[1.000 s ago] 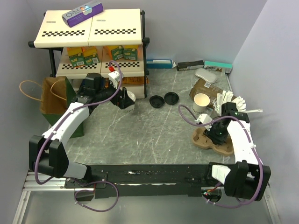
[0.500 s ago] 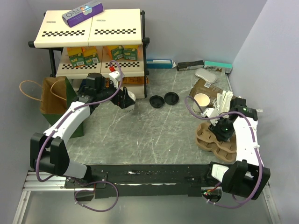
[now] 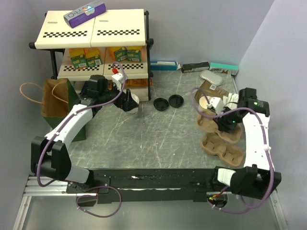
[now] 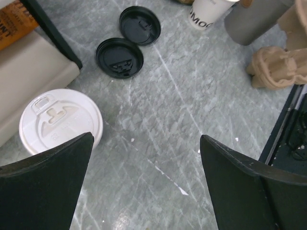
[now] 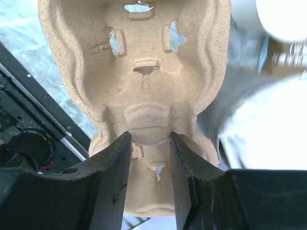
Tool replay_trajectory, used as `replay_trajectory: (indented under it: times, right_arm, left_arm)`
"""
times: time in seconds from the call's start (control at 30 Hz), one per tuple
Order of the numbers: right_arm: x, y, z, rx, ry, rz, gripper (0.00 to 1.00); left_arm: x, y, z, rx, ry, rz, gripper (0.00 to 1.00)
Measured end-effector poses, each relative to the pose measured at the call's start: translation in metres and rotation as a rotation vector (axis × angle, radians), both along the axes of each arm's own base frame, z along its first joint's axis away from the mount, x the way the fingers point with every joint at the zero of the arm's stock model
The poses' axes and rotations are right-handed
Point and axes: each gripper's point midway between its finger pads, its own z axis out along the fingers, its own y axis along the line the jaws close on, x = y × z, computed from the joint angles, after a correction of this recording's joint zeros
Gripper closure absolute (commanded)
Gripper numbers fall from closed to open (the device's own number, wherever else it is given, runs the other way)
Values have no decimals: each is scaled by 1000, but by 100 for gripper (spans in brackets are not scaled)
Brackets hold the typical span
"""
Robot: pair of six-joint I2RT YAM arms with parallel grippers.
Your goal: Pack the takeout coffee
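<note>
A white-lidded takeout coffee cup (image 4: 60, 122) stands by the shelf foot, also seen from above (image 3: 135, 100). My left gripper (image 4: 146, 139) hangs open just beside it, over bare table, its left finger overlapping the cup's edge; in the top view the left gripper (image 3: 126, 102) is close to the cup. An open white cup (image 3: 205, 102) stands at the right, seen too in the left wrist view (image 4: 208, 12). My right gripper (image 5: 146, 136) is shut on the middle ridge of a brown pulp cup tray (image 5: 134, 48), held above the table (image 3: 211, 124).
A second pulp tray (image 3: 223, 149) lies on the table near the front right. Two black lids (image 3: 161, 103) (image 3: 175, 100) sit mid-table. A grey tumbler (image 4: 254, 19) of white sticks stands by the open cup. Green paper bag (image 3: 53, 96) and shelf (image 3: 91, 28) stand at left.
My right gripper has lifted the top pulp tray off the one beneath and carried it away from me, toward the open cup. The left arm has not moved.
</note>
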Motion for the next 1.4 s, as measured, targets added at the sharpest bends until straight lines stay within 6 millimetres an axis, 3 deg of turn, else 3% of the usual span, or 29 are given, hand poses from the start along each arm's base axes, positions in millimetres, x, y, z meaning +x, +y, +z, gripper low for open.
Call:
replay_trajectory:
  times: [0.1,0.2,0.33,0.43,0.57,0.73,0.83,0.97,1.1,1.23,1.33,1.4]
  right_arm:
    - [-1,26,6,17,-16,88,100]
    - [-9,59,7,51,4,160,100]
    - [-24,99,8,138,91,134,100]
    - [-15,116,11,214,114,1,100]
    - [12,130,9,306,150,-205,100]
    - [39,141,-23,322,285,-393,100]
    - [48,143,-45,299,357,-461,100]
    - [56,145,-56,289,373,-519,100]
    - [66,146,-58,288,343,-560,100]
    - [75,144,-65,277,329,-598,100]
    - [78,145,-74,270,345,-620,100]
    - [78,145,-79,264,362,-630,100]
  left_arm:
    - [0,3,-1,25,2,9,1]
    - [7,10,12,52,-29,34,1]
    - [27,36,57,63,-126,142,1]
    - [38,69,98,71,-213,274,1]
    - [43,104,145,89,-300,422,0]
    - [47,136,190,117,-379,581,1]
    - [45,173,212,172,-420,705,1]
    - [34,229,236,249,-458,880,1]
    - [14,290,240,315,-415,1059,0]
    - [-10,373,233,374,-294,1275,1]
    - [-29,427,203,398,-149,1395,1]
    - [-41,451,176,410,-34,1443,1]
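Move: The held cup tray is bound for clear table about 8 cm ahead of the right hand, 15 cm left, 12 below. The open cup stands 13 cm ahead, 6 left; the straw holder 6 ahead, 2 right; the second tray 5 back, straight below. From the left hand, the paper bag's outer handle lies about 39 cm left, 3 ahead, roughly level; the bag's middle 29 left, level fore-and-aft; the lidded cup 7 ahead, 12 below. The cup tray, still pinched at its middle bridge, is carried left by the right hand about 15 cm, then forward and down towards the clear table near the black lids, turning some 35 degrees clockwise. The empty left hand, wide open, rises away from the lidded cup and swings far left past the paper bag, turning sharply counter-clockwise and starting to sink. ##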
